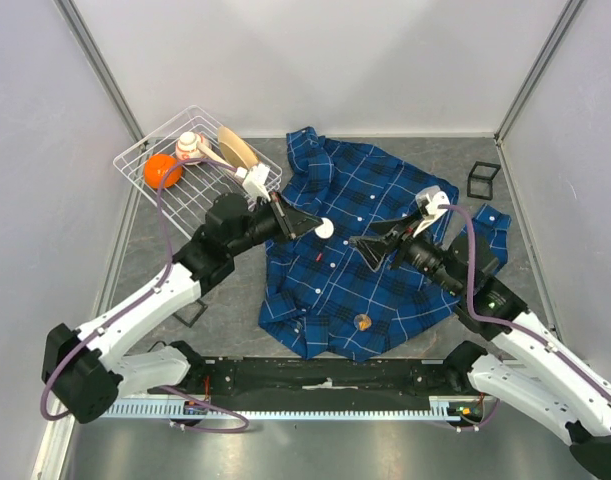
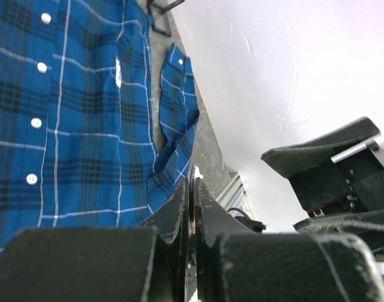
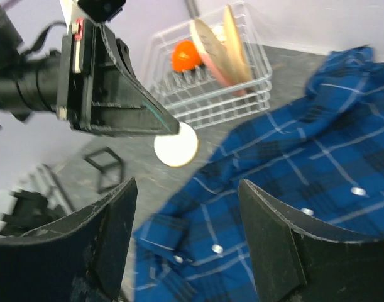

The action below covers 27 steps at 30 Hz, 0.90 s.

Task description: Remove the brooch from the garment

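Observation:
The garment (image 1: 370, 195), a blue plaid shirt with white buttons, lies spread on the grey table, and it also shows in the left wrist view (image 2: 72, 126) and the right wrist view (image 3: 317, 163). The brooch (image 1: 325, 228) is a round white disc with a gilt rim, held in the air above the shirt's left side. My left gripper (image 1: 307, 224) is shut on it. The disc shows face-on between those jaws (image 2: 193, 185). My right gripper (image 1: 369, 250) is open and empty just right of the brooch (image 3: 176, 144), its fingers (image 3: 186, 189) spread wide.
A white wire basket (image 1: 207, 190) at the back left holds an orange ball (image 1: 163, 171) and wooden discs. Small black frames sit at the back right (image 1: 483, 178) and by the left arm (image 1: 188, 315). A small brown round item (image 1: 363, 322) lies at the shirt's collar.

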Each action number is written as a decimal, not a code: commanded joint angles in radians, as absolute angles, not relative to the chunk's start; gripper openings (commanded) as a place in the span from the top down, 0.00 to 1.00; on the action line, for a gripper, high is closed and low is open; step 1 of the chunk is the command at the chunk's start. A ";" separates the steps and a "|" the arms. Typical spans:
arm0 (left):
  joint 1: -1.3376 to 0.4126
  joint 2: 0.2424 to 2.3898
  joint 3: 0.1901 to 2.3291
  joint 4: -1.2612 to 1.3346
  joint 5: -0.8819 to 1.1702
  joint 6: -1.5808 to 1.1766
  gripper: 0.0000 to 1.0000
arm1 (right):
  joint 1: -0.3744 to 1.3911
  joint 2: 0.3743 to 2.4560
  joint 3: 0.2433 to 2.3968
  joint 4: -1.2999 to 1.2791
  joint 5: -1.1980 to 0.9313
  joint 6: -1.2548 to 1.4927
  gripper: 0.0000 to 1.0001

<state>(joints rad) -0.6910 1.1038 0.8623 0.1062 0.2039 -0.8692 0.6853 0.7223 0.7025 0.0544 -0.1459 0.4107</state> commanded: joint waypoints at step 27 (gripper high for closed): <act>-0.518 1.312 0.979 -0.333 0.666 -1.453 0.98 | 1.003 0.931 0.595 0.273 0.049 -0.522 0.64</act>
<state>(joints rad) -0.5228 1.3170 0.9558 -0.3096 0.6323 -1.4010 0.9916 0.9234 0.5838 0.2317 0.0242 -0.4583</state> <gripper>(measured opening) 0.065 0.389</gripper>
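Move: The left fingers still hold the brooch at their tips, about 1 cm ahead, 1 cm right and 1 cm below the hand point; the right gripper is some 3 cm back, 8 cm right and 2 cm lower than that hand. From the right hand, the brooch lies about 4 cm ahead, 7 cm left and 1 cm up. Far below the right hand, by roughly 18 cm, are the red clip (6 cm ahead, 7 cm left) and the second brooch (7 cm back, 1 cm right). Both hands sink about 8 cm, left pitching down, right shifting left and narrowing its fingers towards the brooch. ##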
